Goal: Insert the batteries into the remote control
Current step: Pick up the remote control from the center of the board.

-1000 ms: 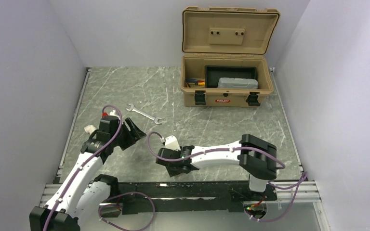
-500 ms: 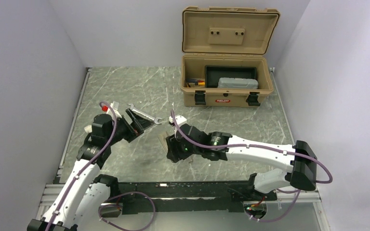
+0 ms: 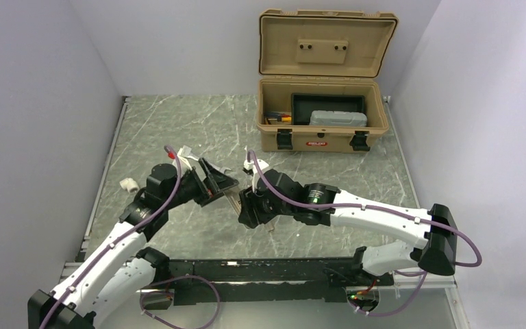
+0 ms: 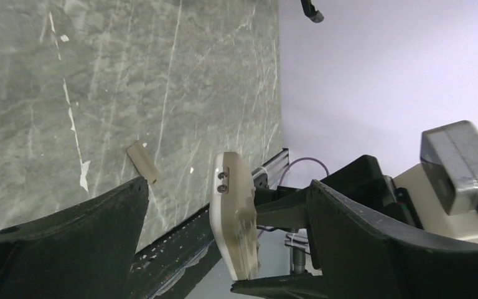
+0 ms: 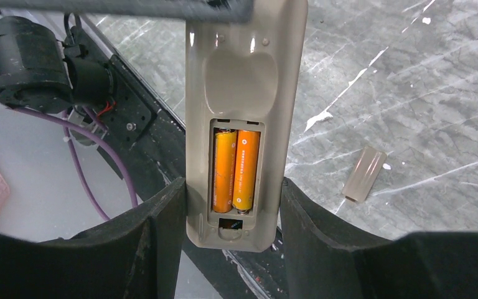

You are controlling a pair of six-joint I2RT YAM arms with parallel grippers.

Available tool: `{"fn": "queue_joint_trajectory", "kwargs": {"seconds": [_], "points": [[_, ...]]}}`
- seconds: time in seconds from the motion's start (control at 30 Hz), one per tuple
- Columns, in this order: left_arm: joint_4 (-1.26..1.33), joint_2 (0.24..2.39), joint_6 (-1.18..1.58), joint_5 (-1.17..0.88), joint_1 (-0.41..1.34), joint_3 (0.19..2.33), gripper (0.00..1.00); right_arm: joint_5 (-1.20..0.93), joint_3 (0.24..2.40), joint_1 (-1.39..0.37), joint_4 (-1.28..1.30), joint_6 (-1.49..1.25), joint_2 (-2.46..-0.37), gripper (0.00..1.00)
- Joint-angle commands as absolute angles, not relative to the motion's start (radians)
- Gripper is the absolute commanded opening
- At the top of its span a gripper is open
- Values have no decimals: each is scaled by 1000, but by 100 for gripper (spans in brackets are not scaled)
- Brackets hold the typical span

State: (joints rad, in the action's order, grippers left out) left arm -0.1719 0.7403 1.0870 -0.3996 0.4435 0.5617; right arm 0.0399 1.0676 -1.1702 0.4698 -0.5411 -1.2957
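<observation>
The remote control is held above the table, grey-tan back toward the right wrist camera, and my right gripper is shut on its near end. Its battery bay is uncovered, with two orange batteries seated side by side inside. In the left wrist view the remote control shows edge-on between the wide-apart fingers of my left gripper, which is open and holds nothing. From above, the left gripper and the right gripper meet at the remote control near the table's middle.
A loose tan battery cover lies on the marble table below the remote. An open tan toolbox stands at the back right. A silver wrench pokes out behind the left arm. A small white fitting sits at the left.
My left gripper has opened wide and swung right until its fingers straddle the remote. The right arm lifted the remote up off the table and is still moving slowly.
</observation>
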Motion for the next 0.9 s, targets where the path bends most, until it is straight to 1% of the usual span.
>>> {"fn": "queue_joint_trajectory", "kwargs": {"seconds": [0.0,0.07,0.23,0.3,0.47,0.53,0.87], "points": [[-72,758,1144,-345,499,553,97,29,1118,-1165,453,-527,-1259,0],[-60,771,1148,-336,516,559,91,29,1121,-1166,453,-528,-1257,0],[-47,796,1148,-326,542,573,69,38,1123,-1166,456,-520,-1256,0],[-48,803,1147,-326,546,576,66,41,1125,-1165,459,-519,-1255,0],[-39,813,1150,-325,558,574,55,44,1116,-1165,443,-522,-1247,0],[-37,818,1150,-322,563,574,53,47,1115,-1166,443,-521,-1246,0],[-33,827,1150,-311,596,579,52,61,1112,-1162,447,-504,-1251,0]]}}
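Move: The remote stands tilted in my right hand, gripped near the battery end, its middle about 2 cm ahead of, 2 cm left of and 3 cm above that hand. From my left hand, its middle lies some 4 cm to the right, 4 cm back and 3 cm lower. The battery cover is on the table about 13 cm right of my left hand, 3 cm back and 19 cm down; the wrench lies roughly 19 cm ahead, 10 cm left and equally low. I ease my wide-open left hand about 3 cm to the right, onto the head end of the remote, slowing as I go, and bring its fingers from fully open to about half, one on each side of the head; whether the pads touch can't be seen. My right hand stays in place and keeps its grip on the remote's battery end. ##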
